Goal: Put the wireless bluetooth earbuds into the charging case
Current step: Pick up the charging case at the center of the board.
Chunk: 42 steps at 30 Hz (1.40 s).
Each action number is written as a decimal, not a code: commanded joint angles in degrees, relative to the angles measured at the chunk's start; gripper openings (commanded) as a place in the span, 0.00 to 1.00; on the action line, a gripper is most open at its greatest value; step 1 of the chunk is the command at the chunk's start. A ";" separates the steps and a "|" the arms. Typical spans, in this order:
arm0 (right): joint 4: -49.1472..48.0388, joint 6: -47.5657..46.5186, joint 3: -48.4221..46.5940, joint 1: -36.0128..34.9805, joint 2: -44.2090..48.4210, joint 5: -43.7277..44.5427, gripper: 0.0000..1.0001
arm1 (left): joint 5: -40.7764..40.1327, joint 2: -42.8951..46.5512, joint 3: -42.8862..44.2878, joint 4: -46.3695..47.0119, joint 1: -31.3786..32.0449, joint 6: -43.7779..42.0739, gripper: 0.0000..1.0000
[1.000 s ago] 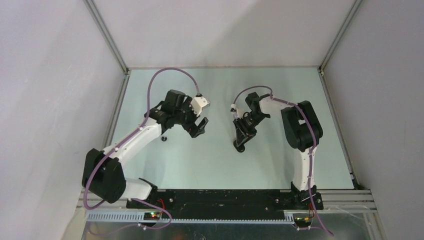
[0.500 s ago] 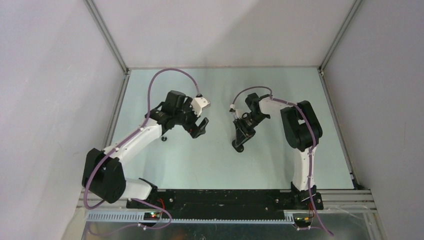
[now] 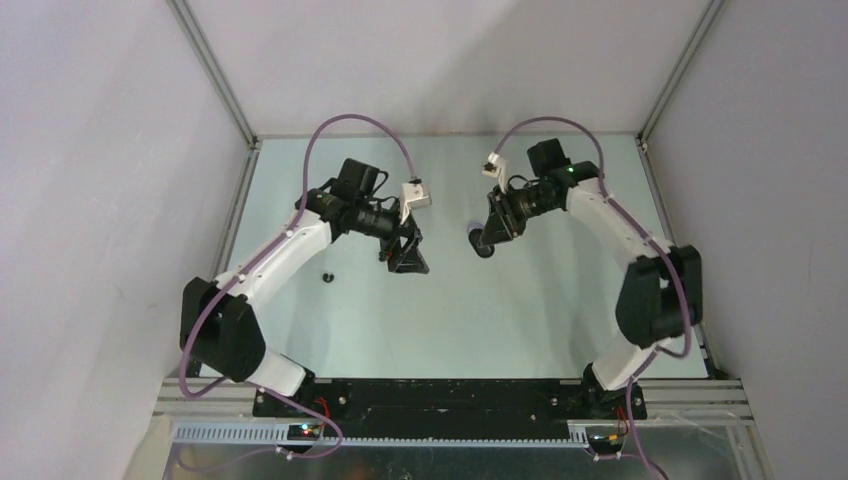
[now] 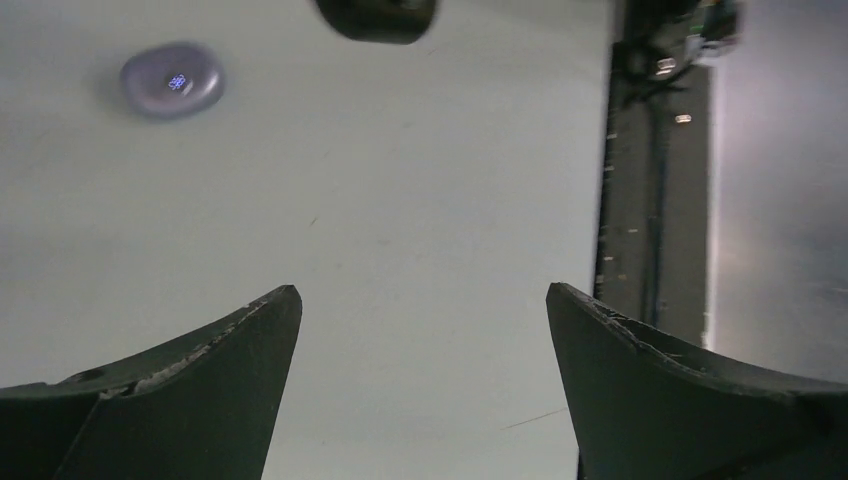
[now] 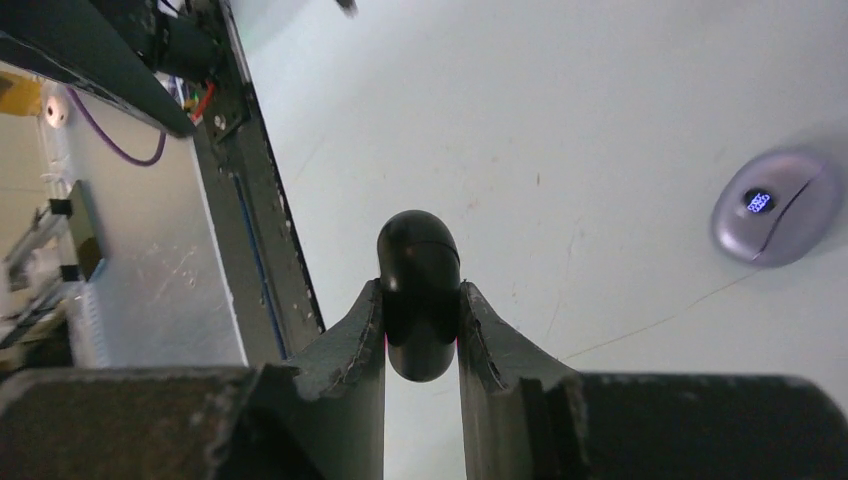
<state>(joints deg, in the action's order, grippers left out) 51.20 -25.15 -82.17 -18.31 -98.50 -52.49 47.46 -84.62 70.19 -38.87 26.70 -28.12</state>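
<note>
My right gripper (image 5: 420, 290) is shut on a glossy black rounded charging case (image 5: 418, 250), closed, its top poking out above the fingertips. From above, this gripper (image 3: 490, 235) and the black case (image 3: 483, 243) sit at mid-table. A pale purple charging case (image 5: 775, 205), closed with a lit blue display, lies on the table to the right of the fingers. My left gripper (image 4: 422, 290) is wide open over bare table, with the purple case (image 4: 172, 80) far ahead to its left and the black case (image 4: 378, 18) at the top edge. One tiny black earbud (image 3: 327, 276) lies left of my left gripper (image 3: 408, 258).
The black base rail (image 3: 450, 395) runs along the near edge and also shows as a rail (image 4: 650, 200) beside my left fingers. White enclosure walls (image 3: 120, 200) close in the pale green table (image 3: 450, 320) on three sides.
My right gripper closed on the black case and carried it toward the far side, its elbow swinging out to the right. My left gripper swung right and turned, staying open.
</note>
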 commanded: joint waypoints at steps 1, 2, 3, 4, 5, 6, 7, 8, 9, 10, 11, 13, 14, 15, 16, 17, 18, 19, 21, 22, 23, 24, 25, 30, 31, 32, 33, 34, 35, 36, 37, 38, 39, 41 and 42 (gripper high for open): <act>-9.44 2.61 0.50 0.53 8.78 -4.06 0.12 | 17.11 -1.72 4.62 -6.07 0.05 -4.61 0.99; -10.63 3.46 0.95 0.55 9.74 -4.98 0.12 | 17.78 -2.20 5.22 -5.17 0.17 -3.31 0.99; -13.00 5.14 1.22 0.55 11.31 -5.38 0.12 | 18.48 -2.39 5.53 -4.55 0.41 -2.49 0.99; -14.04 5.87 1.84 0.31 11.97 -6.03 0.12 | 18.60 -2.79 5.82 -3.01 0.57 -0.67 0.99; -16.47 7.21 2.28 -0.01 13.37 -6.30 0.12 | 18.45 -2.85 5.78 -1.76 0.90 0.63 0.99; -17.79 7.96 3.33 -0.26 14.70 -6.37 0.12 | 18.28 -2.86 5.34 1.40 1.08 3.84 0.99; -20.33 9.12 3.86 -0.90 15.29 -6.30 0.12 | 17.86 -2.67 4.37 5.88 1.43 6.01 0.99; -21.35 9.62 4.63 -1.32 16.17 -6.20 0.12 | 17.76 -2.15 3.69 8.27 1.60 10.68 0.99; -22.91 10.45 4.90 -2.16 16.47 -6.08 0.12 | 17.76 -1.88 2.24 13.14 1.95 12.81 0.99; -23.34 10.77 5.31 -2.56 16.75 -6.21 0.12 | 17.84 -1.41 1.71 15.06 2.13 16.23 0.99; -24.22 11.49 5.51 -3.35 16.89 -6.68 0.12 | 18.35 -1.24 1.11 17.17 2.55 18.16 0.99; -25.76 12.76 6.54 -4.53 17.12 -7.70 0.12 | 18.86 -1.18 0.97 17.55 3.36 18.86 0.99; -26.67 13.06 7.39 -4.89 17.40 -8.06 0.12 | 18.86 -1.08 0.89 17.58 3.89 18.97 0.99; -27.16 13.64 8.21 -5.60 17.65 -8.64 0.12 | 18.70 -1.03 0.66 17.51 4.24 18.87 0.99; -27.76 13.92 8.50 -6.17 18.02 -8.79 0.12 | 18.61 -0.82 0.52 17.51 4.92 18.75 1.00; -27.92 14.00 9.02 -6.37 18.33 -9.24 0.12 | 18.66 -0.84 0.46 17.23 5.20 18.48 0.99; -28.02 13.88 9.16 -6.89 18.42 -9.36 0.12 | 18.84 -0.87 0.47 16.98 5.69 18.29 0.99; -27.88 13.80 9.27 -7.13 18.49 -9.44 0.13 | 18.95 -0.89 0.67 16.39 5.89 17.84 0.99; -27.04 13.10 9.28 -7.59 18.37 -9.59 0.12 | 19.21 -1.08 1.24 15.41 6.43 17.14 0.96; -26.20 12.27 9.30 -7.75 18.31 -9.58 0.13 | 19.24 -1.12 1.43 14.35 6.79 16.79 0.94; -25.78 11.94 9.26 -7.77 18.14 -9.46 0.12 | 19.24 -1.31 1.83 13.69 6.96 15.77 0.90; -24.92 11.17 9.29 -7.79 18.11 -9.29 0.12 | 19.11 -1.32 2.04 12.93 7.27 15.35 0.89; -24.52 10.77 9.30 -7.80 18.15 -8.99 0.12 | 19.09 -1.44 2.09 12.59 7.43 14.73 0.84; -22.60 8.85 9.26 -7.89 18.41 -8.50 0.12 | 18.52 -1.48 2.38 11.46 8.16 13.68 0.72; -22.56 8.75 9.30 -7.89 18.36 -8.51 0.12 | 18.45 -1.66 2.48 11.32 8.23 13.69 0.67; -22.47 8.68 9.30 -7.89 18.35 -8.53 0.12 | 18.41 -1.67 2.64 11.15 8.21 13.57 0.65; -22.40 8.64 9.31 -7.89 18.30 -8.47 0.12 | 18.40 -1.73 2.74 11.13 8.33 13.59 0.63; -22.30 8.59 9.29 -7.91 18.24 -8.43 0.12 | 18.43 -1.75 2.80 11.06 8.35 13.59 0.62; -22.11 8.37 9.30 -8.00 18.20 -8.47 0.12 | 18.36 -1.71 2.82 11.04 8.43 13.65 0.60; -22.02 8.23 9.31 -7.99 18.18 -8.54 0.12 | 18.32 -1.72 2.90 11.06 8.44 13.73 0.59; -21.73 7.98 9.31 -8.09 18.13 -8.70 0.12 | 18.27 -1.75 2.96 11.08 8.45 13.76 0.57; -21.61 7.82 9.31 -8.12 18.02 -8.86 0.12 | 18.23 -1.86 2.96 11.05 8.46 13.81 0.56; -21.35 7.48 9.31 -8.25 17.96 -8.95 0.12 | 18.20 -1.91 2.99 11.13 8.44 13.89 0.56; -20.99 7.06 9.31 -8.43 17.84 -9.00 0.12 | 18.09 -2.05 3.08 11.30 8.51 14.19 0.56; -20.85 6.88 9.31 -8.42 17.89 -8.96 0.12 | 18.06 -2.20 3.12 11.33 8.48 14.35 0.56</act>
<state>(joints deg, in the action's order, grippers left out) 29.78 -16.14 -72.44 -26.33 -82.04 -61.19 64.31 -87.22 70.98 -27.70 34.50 -13.54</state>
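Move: Pinched in the right fingers, the black charging case hangs about 14 cm to the right of the left hand, some 2 cm ahead and 4 cm lower; the left fingers lie correspondingly left of, slightly behind and above the right hand. On the table, the purple case is about 14 cm ahead, 2 cm left and 15 cm below the right hand. The nearer black earbud lies roughly 10 cm ahead, 9 cm left and 20 cm below the left hand. Bringing both hands together in the air: the right keeps its pinch on the black case and lifts about 9 cm, then swings left and back some 5 cm each. The wide-open left hand travels right and back, rising 4 cm, its fingers levelling somewhat, then closes to just over half, one finger either side of the case; contact can't be made out. ##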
